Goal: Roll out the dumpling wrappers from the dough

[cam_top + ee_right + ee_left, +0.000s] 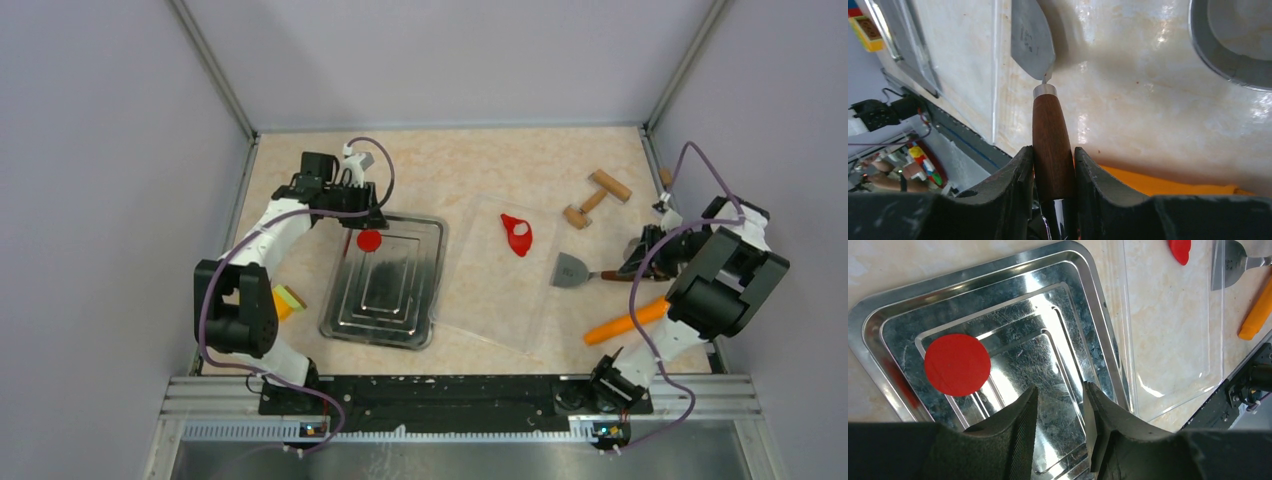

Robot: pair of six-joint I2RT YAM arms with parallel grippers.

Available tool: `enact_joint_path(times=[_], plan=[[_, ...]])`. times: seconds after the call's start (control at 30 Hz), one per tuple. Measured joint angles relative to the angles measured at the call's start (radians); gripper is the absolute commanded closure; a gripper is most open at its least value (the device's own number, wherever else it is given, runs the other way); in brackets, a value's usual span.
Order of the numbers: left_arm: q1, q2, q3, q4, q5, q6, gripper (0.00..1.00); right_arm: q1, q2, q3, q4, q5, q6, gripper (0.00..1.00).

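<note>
A flat, round red dumpling wrapper (pixel 369 240) (pixel 957 364) lies at the far end of the metal tray (pixel 385 305) (pixel 878 315). My left gripper (pixel 362 215) (pixel 1061 386) hovers over the tray just beside the wrapper, open, with only tray metal between its fingers. The dough (pixel 518 235) (pixel 1180 249), an irregular red piece with a round hole, rests on the clear plastic sheet (pixel 490 300). My right gripper (pixel 640 262) (pixel 1053 148) is shut on the brown wooden handle (pixel 1048 120) of a spatula whose metal blade (pixel 570 270) (pixel 1031 37) lies at the sheet's right edge.
A wooden rolling pin (pixel 597 198) lies at the back right. An orange rolling pin lies near the right arm's base. A small yellow block (pixel 288 298) sits left of the tray. Grey walls enclose the table on three sides.
</note>
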Motion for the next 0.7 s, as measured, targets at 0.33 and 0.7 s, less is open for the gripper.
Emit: enact_joint_path(times=[0.33, 0.7], plan=[[0.018, 0.000, -0.005, -0.001, -0.031, -0.021, 0.42, 0.023, -0.044, 0.000, 0.140, 0.212, 0.048, 0.06], [0.074, -0.018, 0.059, -0.054, -0.188, -0.043, 0.01, 0.150, -0.176, 0.082, 0.241, 0.393, 0.168, 0.05]])
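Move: The right hand still grips the spatula handle; its laying-down spot is about 3 cm below and 2 cm back, blade end 14 cm left and 4 cm ahead. The orange tube lies 9 cm back and 2 cm left, the metal ring about 7 cm straight ahead, both 4 cm lower. From the empty left hand, the round wrapper is some 3 cm left, 1 cm ahead and 10 cm below; the tray's middle is 9 cm straight back. Ease the right hand down about 1.5 cm and open wide to let go of the spatula handle, drawing out to the right. Then rise and go forward on the ring's right side, rolling the wrist some 30 degrees until the fingers point nearly straight down. Meanwhile swing the left hand about 5 cm left and a little forward above the tray's far-left part, turning slightly counter-clockwise and opening wide. ##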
